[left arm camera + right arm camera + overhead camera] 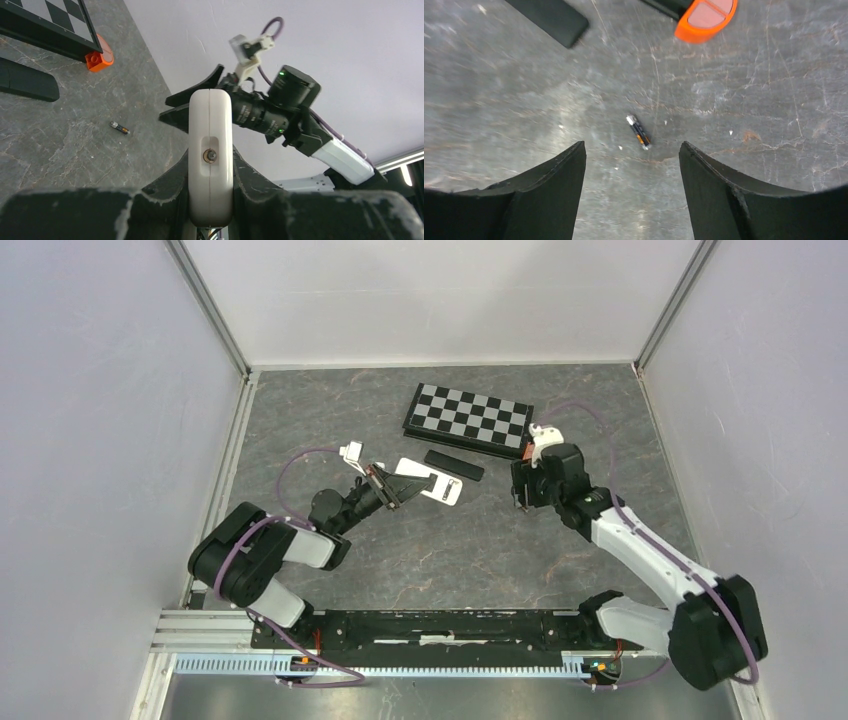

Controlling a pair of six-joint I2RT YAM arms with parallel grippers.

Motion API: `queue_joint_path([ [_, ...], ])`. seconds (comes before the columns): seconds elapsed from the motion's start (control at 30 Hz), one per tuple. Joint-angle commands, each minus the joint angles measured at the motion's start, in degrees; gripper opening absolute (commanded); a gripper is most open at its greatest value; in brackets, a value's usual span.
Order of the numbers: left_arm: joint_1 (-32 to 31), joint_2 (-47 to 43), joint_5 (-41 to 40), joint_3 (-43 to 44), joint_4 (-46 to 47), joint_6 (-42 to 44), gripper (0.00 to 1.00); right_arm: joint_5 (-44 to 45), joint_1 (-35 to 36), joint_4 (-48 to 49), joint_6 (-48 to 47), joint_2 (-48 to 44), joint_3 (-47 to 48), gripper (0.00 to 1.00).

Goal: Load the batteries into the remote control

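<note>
My left gripper (210,162) is shut on the white remote control (210,130) and holds it off the table, end toward the camera. A small recess with a metal contact shows in that end. In the top view the remote control (432,483) juts out to the right of the left gripper (408,485). One battery (638,132), dark with an orange band and a silvery end, lies on the grey table just ahead of my right gripper (632,150), which is open and hangs above it. The same battery (120,128) shows in the left wrist view.
A black remote (453,464) lies between the two grippers, below a folded chessboard (468,418). An orange piece (706,17) sits by the board's corner, close to the battery. White walls enclose the table (440,560) on three sides.
</note>
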Motion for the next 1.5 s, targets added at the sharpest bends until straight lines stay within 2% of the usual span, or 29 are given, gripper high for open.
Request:
queue_joint_path([
  [0.0, 1.6, -1.6, 2.5, -0.7, 3.8, 3.1, 0.02, 0.4, -1.0, 3.2, -7.0, 6.4, -0.8, 0.71],
  [0.1, 2.2, -2.2, 2.8, -0.9, 3.7, 2.9, 0.02, 1.6, -1.4, 2.9, -4.8, 11.2, 1.1, 0.66],
  [0.27, 2.8, -2.4, 2.1, -1.9, 3.7, 2.7, 0.03, 5.3, -2.9, 3.9, 1.5, 15.2, 1.3, 0.5],
  [0.33, 2.9, -2.5, 1.8, -2.2, 3.3, 2.5, 0.04, 4.0, -3.3, 4.8, 1.1, 16.0, 1.2, 0.51],
  [0.47, 3.1, -3.2, 1.2, -2.2, 0.6, 3.1, 0.07, -2.7, -3.5, 6.7, -3.2, 17.0, 0.9, 0.6],
  [0.53, 3.2, -4.0, 0.9, -2.0, -1.5, 3.9, 0.08, -2.8, -3.5, 7.0, -3.9, 17.5, 1.0, 0.6],
  [0.6, 3.2, -5.0, 0.7, -1.6, -3.9, 4.6, 0.08, -0.6, -3.9, 6.6, -2.7, 18.8, 1.9, 0.55],
  [0.77, 3.3, -8.4, 0.7, -0.5, -10.0, 7.2, 0.08, 1.3, -4.4, 8.6, -0.7, 21.9, 3.1, 0.33],
  [0.93, 3.4, -11.9, 0.6, -0.2, -15.3, 9.6, 0.08, -1.9, -4.3, 8.9, -2.3, 25.7, 5.6, 0.26],
  [1.07, 3.4, -13.6, 0.5, -0.3, -17.7, 10.6, 0.08, -6.0, -4.4, 6.6, -5.6, 27.1, 6.9, 0.25],
  [1.2, 3.5, -14.3, 0.3, -0.1, -19.1, 11.1, 0.08, -6.0, -4.4, 3.2, -8.7, 26.7, 6.6, 0.24],
  [1.47, 3.6, -12.0, 1.3, 2.0, -18.4, 10.9, 0.08, -12.5, -4.3, 2.8, -11.4, 25.2, 4.8, 0.23],
])
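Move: The loose battery on the table lies about 11 cm below my open right fingers, some 2 cm ahead and straight in line sideways. About 16 cm beyond it and 4 cm to its right is the orange gadget. The black case lies some 13 cm beyond the battery and 17 cm to its left. From my left hand, which holds the remote, the battery is about 25 cm to the right, 5 cm ahead and 19 cm down. I drop my right hand fast, then ease it down onto the battery, about 10 cm in all, swinging a couple of centimetres right and back left and ending slightly forward, fingers tipped some 20 degrees steeper. On the way I narrow them from wide to a small gap astride the battery. My left hand keeps its hold on the remote, drifting some 2 cm left and rolling slightly. ##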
